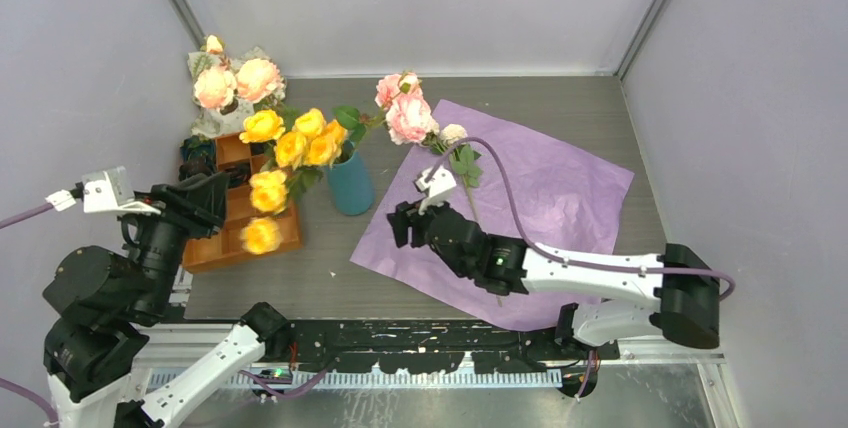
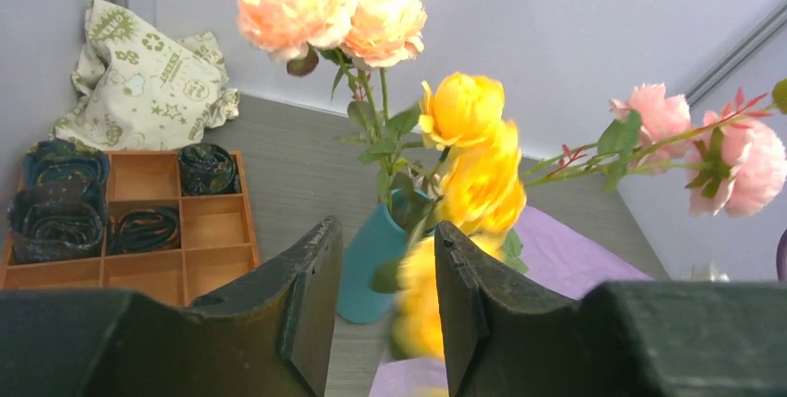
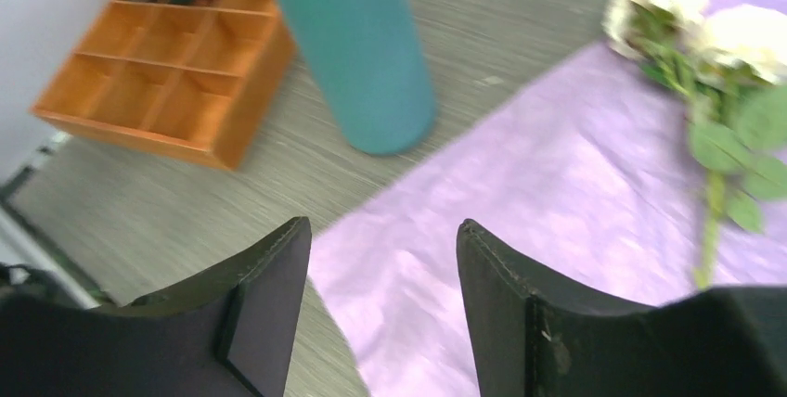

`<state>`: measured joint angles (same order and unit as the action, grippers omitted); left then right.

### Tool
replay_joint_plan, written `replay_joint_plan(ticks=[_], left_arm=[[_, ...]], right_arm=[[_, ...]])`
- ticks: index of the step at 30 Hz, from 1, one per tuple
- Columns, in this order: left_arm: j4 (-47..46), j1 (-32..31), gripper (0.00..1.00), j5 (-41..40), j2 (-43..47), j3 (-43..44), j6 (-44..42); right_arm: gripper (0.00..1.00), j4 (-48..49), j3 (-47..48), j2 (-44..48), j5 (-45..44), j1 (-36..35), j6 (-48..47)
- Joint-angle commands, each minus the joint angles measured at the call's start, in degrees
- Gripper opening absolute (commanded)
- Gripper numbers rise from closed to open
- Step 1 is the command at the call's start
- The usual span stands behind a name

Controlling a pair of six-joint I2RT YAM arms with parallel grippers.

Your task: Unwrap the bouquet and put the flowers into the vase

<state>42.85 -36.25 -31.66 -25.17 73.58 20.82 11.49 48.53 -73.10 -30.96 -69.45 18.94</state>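
The teal vase (image 1: 350, 186) (image 2: 371, 249) (image 3: 362, 44) stands left of the spread purple paper (image 1: 560, 188) (image 3: 557, 184). Yellow roses (image 1: 300, 143) (image 2: 464, 109) and peach-pink roses (image 2: 325, 7) stand in it, and pink roses (image 1: 405, 113) lean right over the paper. A drooping yellow bloom (image 2: 418, 313) is blurred just beyond my left gripper (image 1: 220, 198) (image 2: 385, 225), which is open and grips nothing. Cream roses (image 1: 455, 133) (image 3: 705, 26) lie on the paper. My right gripper (image 1: 403, 223) (image 3: 383, 223) hangs open above the paper's left edge, empty.
An orange compartment tray (image 1: 215, 248) (image 2: 181, 258) (image 3: 167, 72) with dark rolled bundles sits left of the vase. A cream printed cloth bag (image 2: 148, 82) lies in the back left corner. Grey walls close in the table on three sides.
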Motion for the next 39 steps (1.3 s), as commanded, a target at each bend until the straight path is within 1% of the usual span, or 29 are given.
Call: replay_joint_plan(ticks=[1, 5, 8, 12, 14, 16, 17, 19, 20, 22, 24, 28, 32, 36, 39], left_arm=[[2.43, 0.36, 0.42, -0.62, -2.4, 6.32, -1.06], [3.44, 0.69, 0.43, -1.54, -4.62, 11.43, -2.55], [4.43, 0.83, 0.43, -0.42, -6.72, 12.96, -2.42], [5.05, 0.85, 0.43, 2.38, -8.7, 12.9, -1.12], [5.35, 1.0, 0.42, 3.82, -9.9, 13.94, -0.92], [5.82, 1.17, 0.42, 5.02, -11.52, 15.97, -0.99], [6.02, 1.27, 0.42, 5.65, -12.74, 17.55, -1.22], [6.61, 1.39, 0.42, 6.76, -14.68, 20.1, -1.68], [7.06, 1.43, 0.42, 7.2, -15.75, 21.17, -1.8], [7.58, 1.44, 0.42, 8.63, -17.49, 23.07, -2.15], [7.73, 1.39, 0.42, 9.27, -18.87, 24.5, -2.58], [8.47, 1.41, 0.43, 10.46, -21.26, 28.17, -3.24], [8.52, 1.42, 0.44, 14.42, -23.63, 30.83, -2.92], [9.88, 1.36, 0.45, 17.1, -27.89, 32.51, -2.33], [10.36, 1.44, 0.45, 19.2, -30.31, 31.95, -1.76]], right_arm=[[0.62, -5.35, -5.81, 8.51, -13.2, -0.2, 5.34], [0.6, -13.43, -9.61, 12.79, -21.26, -0.15, 7.65], [0.61, -16.28, -11.15, 14.07, -23.87, 0.16, 9.56], [0.61, -21.68, -10.51, 11.48, -25.66, 1.29, 14.46], [0.6, -24.29, -9.72, 8.92, -25.44, 2.58, 16.7], [0.55, -27.4, -8.44, 5.1, -24.34, 5.17, 19.19], [0.51, -28.88, -7.76, 3.36, -23.23, 6.82, 20.61], [0.44, -29.02, -7.62, 0.65, -19.0, 10.37, 21.76], [0.43, -28.27, -7.86, -0.46, -17.13, 11.98, 21.9], [0.41, -26.14, -8.25, -2.56, -13.92, 14.57, 21.81], [0.41, -26.37, -7.37, -4.34, -12.32, 16.36, 22.01], [0.39, -27.21, -4.66, -6.37, -10.0, 18.41, 21.36], [0.38, -26.86, -1.97, -9.53, -7.85, 20.72, 20.05], [0.36, -26.4, -0.65, -13.25, -4.76, 23.07, 20.36], [0.36, -26.13, -0.1, -15.63, -3.09, 23.95, 20.98]])
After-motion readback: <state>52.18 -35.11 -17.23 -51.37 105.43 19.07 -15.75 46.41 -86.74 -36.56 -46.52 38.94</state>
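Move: The right hand is going for the bare stem of the white flowers, about 9 cm ahead of it, 17 cm to its right and some 21 cm below. The white flower heads lie roughly 28 cm ahead, 11 cm to the right and 20 cm lower. The vase stands 12 cm ahead and 12 cm to the left, its middle about 12 cm lower. From the left hand, the stem is about 16 cm ahead, 39 cm to the right and 42 cm down. The right hand heads away from the vase to the white flowers' stem, sweeping right and down about 17 cm each and forward some 7 cm. It swings clockwise about 35 degrees, tips its fingers down and half closes them around the stem's line; contact can't be seen. The left hand, its fingers staying part open, rises about 9 cm and drifts right. ##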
